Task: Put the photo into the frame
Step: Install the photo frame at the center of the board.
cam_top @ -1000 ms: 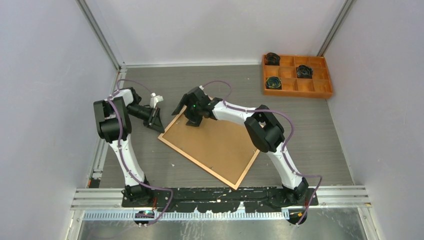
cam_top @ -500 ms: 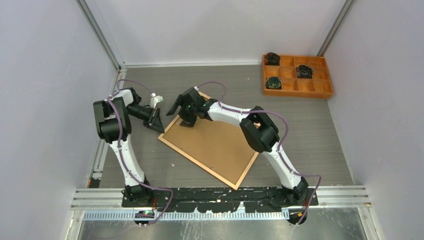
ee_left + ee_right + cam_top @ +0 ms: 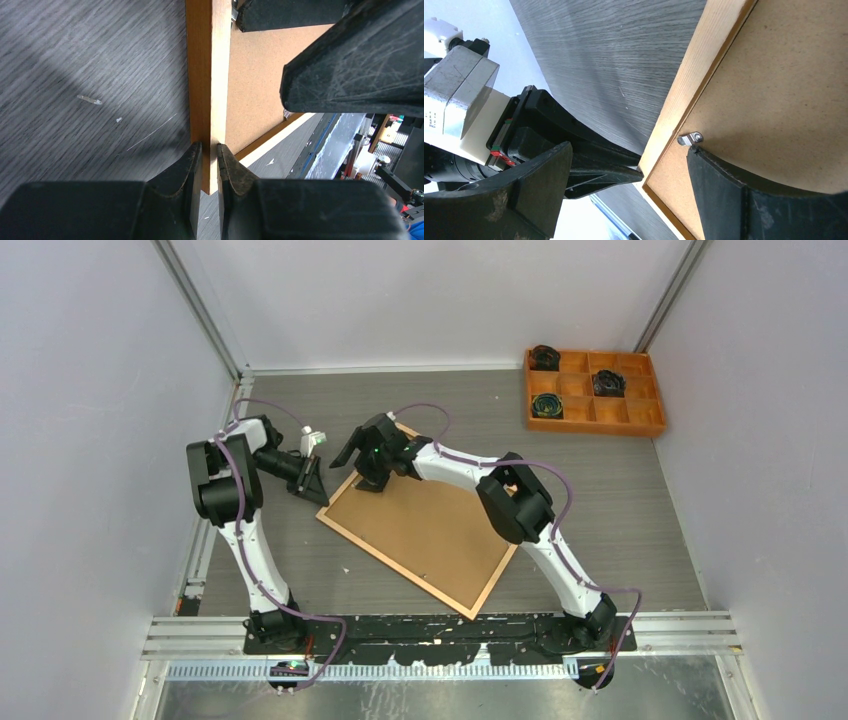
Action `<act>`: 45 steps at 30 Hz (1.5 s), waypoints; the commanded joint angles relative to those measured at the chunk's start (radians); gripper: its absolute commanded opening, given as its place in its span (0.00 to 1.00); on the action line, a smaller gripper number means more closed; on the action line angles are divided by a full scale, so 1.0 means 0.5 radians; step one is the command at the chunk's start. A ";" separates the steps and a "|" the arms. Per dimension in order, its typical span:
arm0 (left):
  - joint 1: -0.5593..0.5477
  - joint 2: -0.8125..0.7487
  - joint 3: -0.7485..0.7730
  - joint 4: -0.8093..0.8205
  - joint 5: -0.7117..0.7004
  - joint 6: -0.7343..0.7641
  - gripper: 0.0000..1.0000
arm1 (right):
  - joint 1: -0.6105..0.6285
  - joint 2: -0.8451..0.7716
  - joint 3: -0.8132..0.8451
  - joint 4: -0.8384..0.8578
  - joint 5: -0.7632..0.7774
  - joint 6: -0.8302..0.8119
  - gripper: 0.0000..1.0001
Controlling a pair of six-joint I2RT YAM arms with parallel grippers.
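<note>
The frame point(image 3: 395, 571) lies face down on the table, turned at an angle, with the brown backing board point(image 3: 430, 530) filling its back. The photo is hidden. My left gripper point(image 3: 318, 495) is shut on the frame's left corner; in the left wrist view the wooden rim point(image 3: 205, 75) runs between the pads point(image 3: 210, 150). My right gripper point(image 3: 358, 472) hangs open over the far-left edge. In the right wrist view one of its fingers point(image 3: 744, 190) rests on the board right beside a small metal clip point(image 3: 690, 138), the other stands off the rim point(image 3: 694, 75).
An orange compartment tray point(image 3: 594, 392) with dark coiled items stands at the back right. Grey walls close the table in on the left, back and right. A metal rail point(image 3: 690, 625) runs along the near edge by the arm bases.
My right gripper has shifted a little to the left along the frame's far-left edge. The left gripper and the frame have stayed put.
</note>
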 commanded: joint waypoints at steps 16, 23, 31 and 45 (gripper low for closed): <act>-0.037 -0.072 -0.022 0.064 -0.073 0.013 0.17 | 0.026 0.049 0.005 -0.028 0.224 0.083 0.89; -0.038 -0.071 -0.013 0.059 -0.081 0.018 0.18 | 0.025 0.068 0.055 -0.049 0.256 0.033 0.89; -0.038 -0.075 -0.007 0.057 -0.109 0.011 0.18 | 0.012 0.046 0.067 0.006 0.189 0.013 0.88; -0.003 -0.385 0.067 -0.153 -0.198 0.048 0.56 | 0.259 -1.063 -0.894 -0.545 0.331 -1.318 0.88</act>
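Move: Beside the right hand, the metal clip on the photo frame's far-left rail lies about 2 cm back, 3 cm left and 3 cm below. The frame's left corner is some 9 cm back and 6 cm left, and the backing board's middle about 10 cm back and 16 cm right. For the left hand, gripping the rail, that corner lies 2 cm back and 2 cm left, the clip about 5 cm ahead and 7 cm right. Keeping one fingertip at the clip, the right hand edges forward about 1 cm, then sweeps away to the right and back over the board, some 11 cm and rising about 2, wrist tilting and turning counter-clockwise, fingers still wide. Just then the left fingers open, let go of the rail and lift about 1.5 cm. ##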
